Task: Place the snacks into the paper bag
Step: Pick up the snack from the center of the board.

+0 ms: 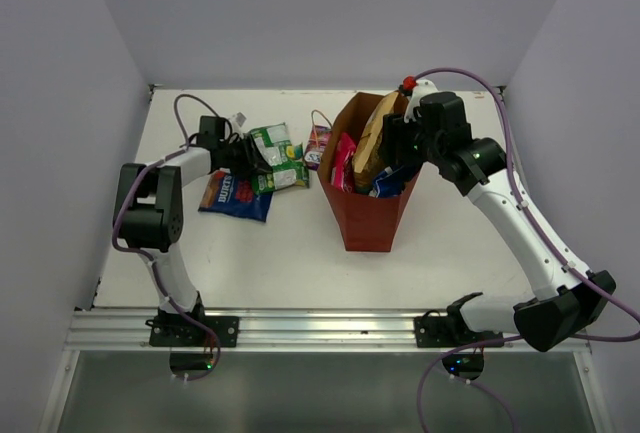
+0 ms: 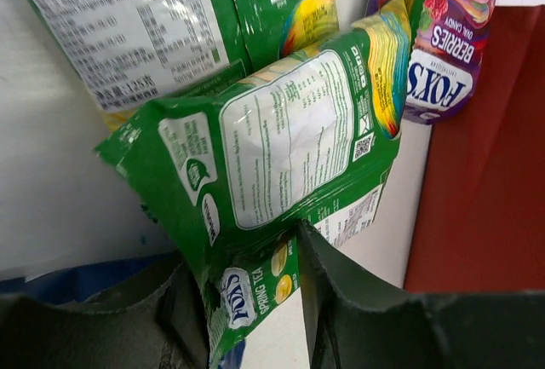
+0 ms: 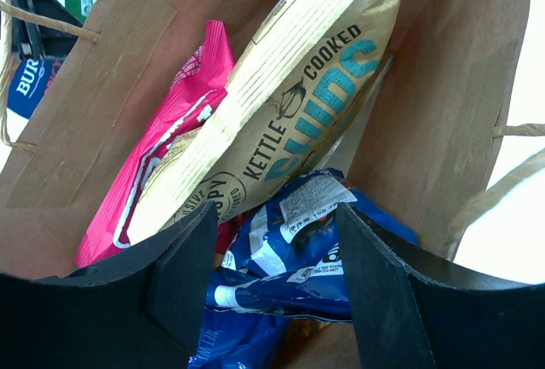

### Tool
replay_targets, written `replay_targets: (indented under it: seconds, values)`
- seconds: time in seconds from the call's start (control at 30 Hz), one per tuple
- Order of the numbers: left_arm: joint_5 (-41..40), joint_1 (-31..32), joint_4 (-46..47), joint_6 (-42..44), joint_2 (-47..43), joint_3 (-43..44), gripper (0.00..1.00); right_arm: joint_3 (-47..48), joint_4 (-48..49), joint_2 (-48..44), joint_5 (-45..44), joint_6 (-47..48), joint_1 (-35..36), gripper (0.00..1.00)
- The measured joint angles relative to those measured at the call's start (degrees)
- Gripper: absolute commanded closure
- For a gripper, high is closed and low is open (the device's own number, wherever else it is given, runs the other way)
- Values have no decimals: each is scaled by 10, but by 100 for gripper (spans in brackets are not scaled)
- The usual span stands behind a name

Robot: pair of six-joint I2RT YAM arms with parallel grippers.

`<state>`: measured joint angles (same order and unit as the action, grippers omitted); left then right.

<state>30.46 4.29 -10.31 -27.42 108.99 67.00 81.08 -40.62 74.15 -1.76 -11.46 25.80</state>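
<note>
The red-brown paper bag (image 1: 365, 218) stands upright mid-table. Inside it lean a tan-brown kettle chips packet (image 3: 289, 105), a pink packet (image 3: 183, 122) and a blue-and-white packet (image 3: 289, 258). My right gripper (image 3: 277, 216) hovers open in the bag's mouth, above the blue packet and holding nothing. Left of the bag, green snack packets (image 1: 277, 158) lie overlapped. My left gripper (image 2: 247, 250) reaches into them, its fingers apart, with a tilted green packet (image 2: 289, 147) in the gap. A purple candy packet (image 2: 443, 54) lies against the bag's left side.
A dark blue packet (image 1: 235, 196) lies on the table under the left arm's forearm. A green packet showing its white printed back (image 2: 128, 20) lies beyond the left gripper. White walls enclose the table on three sides.
</note>
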Motion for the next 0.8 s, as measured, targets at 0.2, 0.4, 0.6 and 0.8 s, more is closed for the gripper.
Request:
replay_targets:
  seconds: [0.2,0.4,0.6,0.8]
  values:
    - [11,12,5,-14,0,-19,69,0,0,0,1,0,0,38]
    - [20,28,12,-25,0,-20,100,0,0,0,1,0,0,38]
    - [-12,31,-40,-15,-59,-10,100,0,0,0,0,0,0,38]
    - [-76,33,-120,12,-163,73,100,0,0,0,0,-1,0,38]
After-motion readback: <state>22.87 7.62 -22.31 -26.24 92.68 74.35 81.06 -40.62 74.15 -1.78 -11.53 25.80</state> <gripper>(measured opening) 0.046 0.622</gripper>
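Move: The left hand's parted fingers are already around the left end of the near green snack, whose middle lies about 4 cm to the right, 1 cm back and 1 cm lower. The second green snack is some 7 cm ahead and 3 cm right, the purple snack 6 cm ahead and 13 cm right, and the blue snack 7 cm back and 6 cm left. From the right hand, the near green snack lies roughly 27 cm left, 8 cm ahead and 24 cm below. The left hand draws back about 2 cm, pinches the near green snack's end and lifts it some 13 cm. ##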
